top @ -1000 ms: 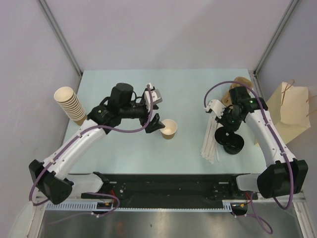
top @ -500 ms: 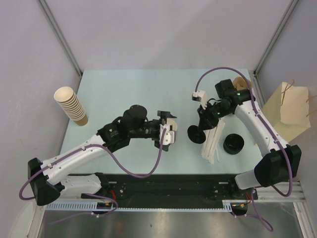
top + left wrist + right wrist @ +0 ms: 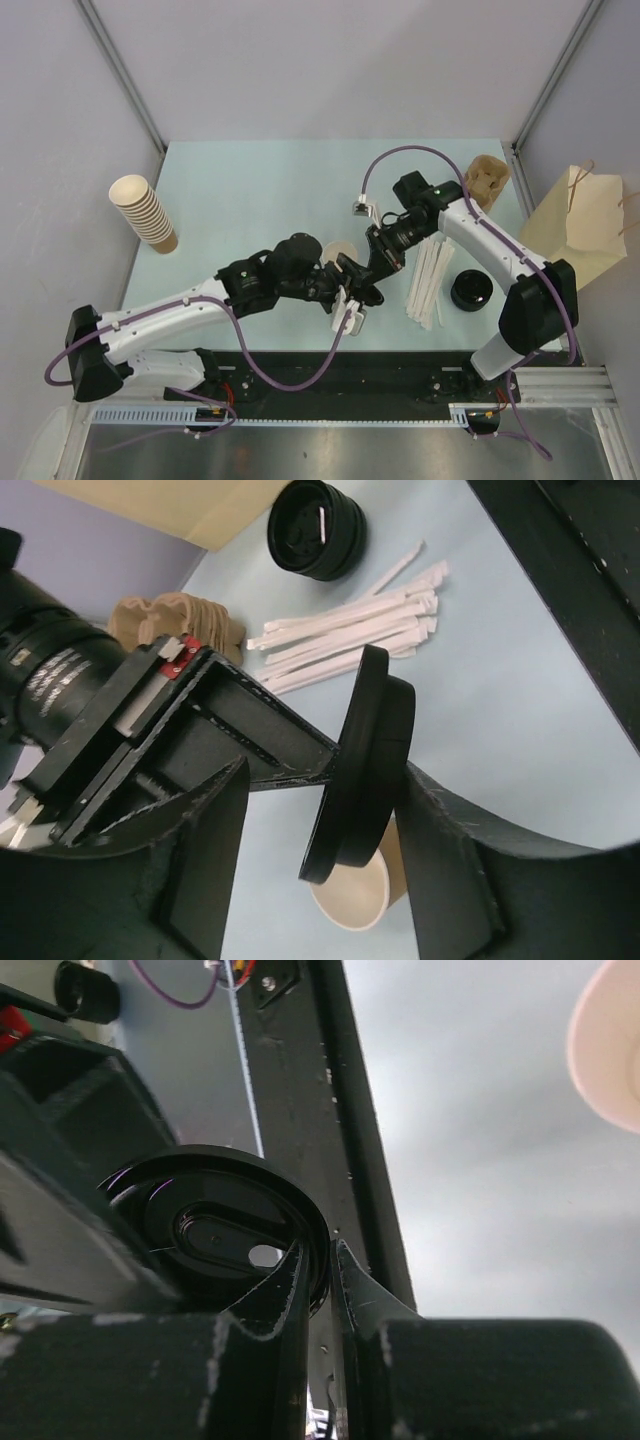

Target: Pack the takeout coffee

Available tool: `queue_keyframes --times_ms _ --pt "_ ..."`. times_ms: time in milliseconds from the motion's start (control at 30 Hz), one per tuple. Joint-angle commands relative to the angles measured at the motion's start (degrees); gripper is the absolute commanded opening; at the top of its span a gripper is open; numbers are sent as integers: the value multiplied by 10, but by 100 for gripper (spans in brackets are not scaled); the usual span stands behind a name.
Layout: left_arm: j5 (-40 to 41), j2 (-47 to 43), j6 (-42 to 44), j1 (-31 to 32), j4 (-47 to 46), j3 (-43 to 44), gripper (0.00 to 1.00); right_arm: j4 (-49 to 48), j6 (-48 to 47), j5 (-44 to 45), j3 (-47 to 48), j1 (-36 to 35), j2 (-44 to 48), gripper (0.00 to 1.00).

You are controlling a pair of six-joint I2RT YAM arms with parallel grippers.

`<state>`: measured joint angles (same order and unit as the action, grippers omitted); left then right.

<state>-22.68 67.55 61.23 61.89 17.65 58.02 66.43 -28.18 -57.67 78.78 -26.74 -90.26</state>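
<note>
The small tan paper cup (image 3: pixel 336 249) stands upright and uncovered mid-table; it shows past the fingers in the left wrist view (image 3: pixel 360 900) and at the top right edge of the right wrist view (image 3: pixel 612 1050). My right gripper (image 3: pixel 383 250) (image 3: pixel 318 1252) is shut on the rim of a black round lid (image 3: pixel 215 1225) (image 3: pixel 365 760), held on edge just right of the cup. My left gripper (image 3: pixel 350 292) (image 3: pixel 328 815) is open with that lid between its fingers, the left finger clear of it. The brown pulp carrier tray (image 3: pixel 487 178) (image 3: pixel 170 625) lies at the far right.
A stack of black lids (image 3: pixel 471 290) (image 3: pixel 318 528) and a fan of white wrapped sticks (image 3: pixel 428 280) (image 3: pixel 350 640) lie right of the cup. A paper bag (image 3: pixel 582 225) stands off the right edge. A tall stack of nested cups (image 3: pixel 145 212) leans at far left.
My right arm carried a lid from the lid stack leftward to beside the cup. My left arm swung in towards it and its jaws narrowed around the lid.
</note>
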Motion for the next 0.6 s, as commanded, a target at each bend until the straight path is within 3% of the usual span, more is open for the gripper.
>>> queue_keyframes --times_ms 0,100,167,200,300,333,367,433,467,567 --pt "-7 12 41 4 34 20 60 -5 16 -42 19 -21 -6 0" --pt "7 17 26 3 41 28 42 -9 20 -45 20 -23 -8 0" --pt "13 24 -10 3 48 39 35 -18 28 -35 21 -22 -4 0" --pt "28 29 -29 3 48 45 27 -34 44 -31 22 -13 -3 4" --pt "33 45 -133 -28 45 71 21 -64 71 -26 40 40 5 41" --pt "25 50 -169 -45 41 81 20 -74 77 -13 48 64 8 58" --pt "12 59 -258 -66 40 107 19 -87 85 -9 55 88 15 64" --pt "-46 91 -351 -134 48 138 17 -153 136 -6 63 165 23 73" --pt "-62 101 -439 -155 48 166 15 -199 156 -4 63 184 31 74" --pt "-128 129 -600 -220 21 182 11 -260 201 31 63 217 47 74"
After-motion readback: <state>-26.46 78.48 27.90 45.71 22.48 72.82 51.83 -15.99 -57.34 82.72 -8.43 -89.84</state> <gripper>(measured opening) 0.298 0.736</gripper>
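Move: The black lid, pinched by the right fingers, already stands between the left hand's open fingers, its middle about 2 cm to the right of the left hand point and level with it, and some 4 cm back and 1 cm left of the right hand's. From the left hand, the cup stands roughly 12 cm ahead, 3 cm left and 16 cm below; the straws lie about 11 cm ahead, 18 cm right and 20 cm below. Left pinches the lid; right opens, retreats forward-right; then left carries it about 9 cm forward towards the cup. ##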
